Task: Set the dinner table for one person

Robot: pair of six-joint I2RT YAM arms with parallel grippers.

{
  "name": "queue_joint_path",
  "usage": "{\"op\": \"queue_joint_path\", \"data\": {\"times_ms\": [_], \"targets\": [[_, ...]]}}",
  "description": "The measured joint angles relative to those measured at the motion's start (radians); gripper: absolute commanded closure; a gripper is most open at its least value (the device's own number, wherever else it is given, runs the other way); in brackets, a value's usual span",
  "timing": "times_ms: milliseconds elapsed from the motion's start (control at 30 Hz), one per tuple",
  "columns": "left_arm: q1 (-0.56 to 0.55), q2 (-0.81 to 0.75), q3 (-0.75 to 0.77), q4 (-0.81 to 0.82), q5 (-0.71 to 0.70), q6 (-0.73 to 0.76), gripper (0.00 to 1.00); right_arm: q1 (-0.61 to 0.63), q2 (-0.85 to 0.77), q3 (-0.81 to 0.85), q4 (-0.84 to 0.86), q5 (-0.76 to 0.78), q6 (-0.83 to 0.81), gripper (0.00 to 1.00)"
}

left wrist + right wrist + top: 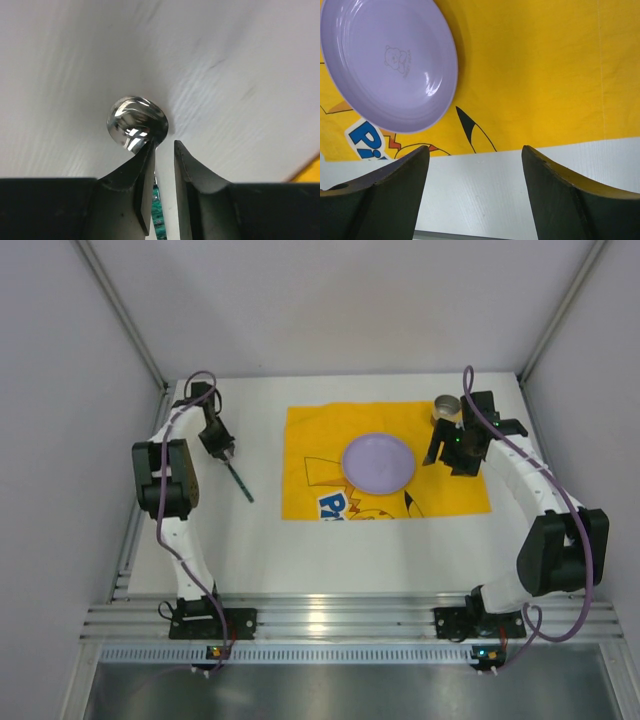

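Note:
A spoon point(137, 122) with a shiny bowl and a dark green handle point(242, 486) lies on the white dinner table point(260, 550), left of the yellow cloth point(455, 490). My left gripper point(164, 142) stands over it at the far left point(221, 447). Its jaws are drawn in narrowly on the spoon's neck, which rests against the left finger. A lilac plate point(378, 462) sits in the middle of the cloth. My right gripper point(475, 150) hangs open and empty over the cloth's right edge point(449, 456), beside the plate point(385, 60).
A small metal cup point(446, 406) stands at the cloth's far right corner, just behind the right gripper. The ribbed aluminium rail point(330, 620) runs along the near edge by both arm bases. Grey walls close in the table on three sides.

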Motion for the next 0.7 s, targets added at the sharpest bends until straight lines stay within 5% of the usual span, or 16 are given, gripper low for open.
{"op": "queue_joint_path", "data": {"times_ms": [367,467,700], "targets": [[-0.094,0.028,0.103,0.025,0.009,0.007,0.48,0.000,0.000,0.000,-0.004,0.000,-0.001,0.26],[-0.103,-0.013,0.064,0.026,-0.010,0.011,0.39,0.000,0.000,0.000,-0.007,0.000,-0.005,0.25],[-0.111,-0.165,-0.095,0.047,-0.042,0.035,0.38,0.000,-0.021,0.000,-0.025,0.005,-0.009,0.25]]}}
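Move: My left hand still holds the spoon near its neck, just above the table, with the handle trailing back and to the right. The bare spot where I set it down is about 3 cm ahead, 4 cm to the right and 3 cm below. The yellow cloth's left edge runs some 16 cm to the hand's right, level with it, and the plate's middle is about 43 cm right and 3 cm back. From my right hand the spot is roughly 15 cm ahead, 54 cm left and 14 cm down. I carry the spoon with my left hand the last 5 cm or so forward and right, towards the cloth, rising slightly. There I open my fingers wide and let go of it, then draw back about 4 cm while lifting, ending some 4 to 5 cm higher than I began, over the spoon, with a slight clockwise turn of the wrist. ##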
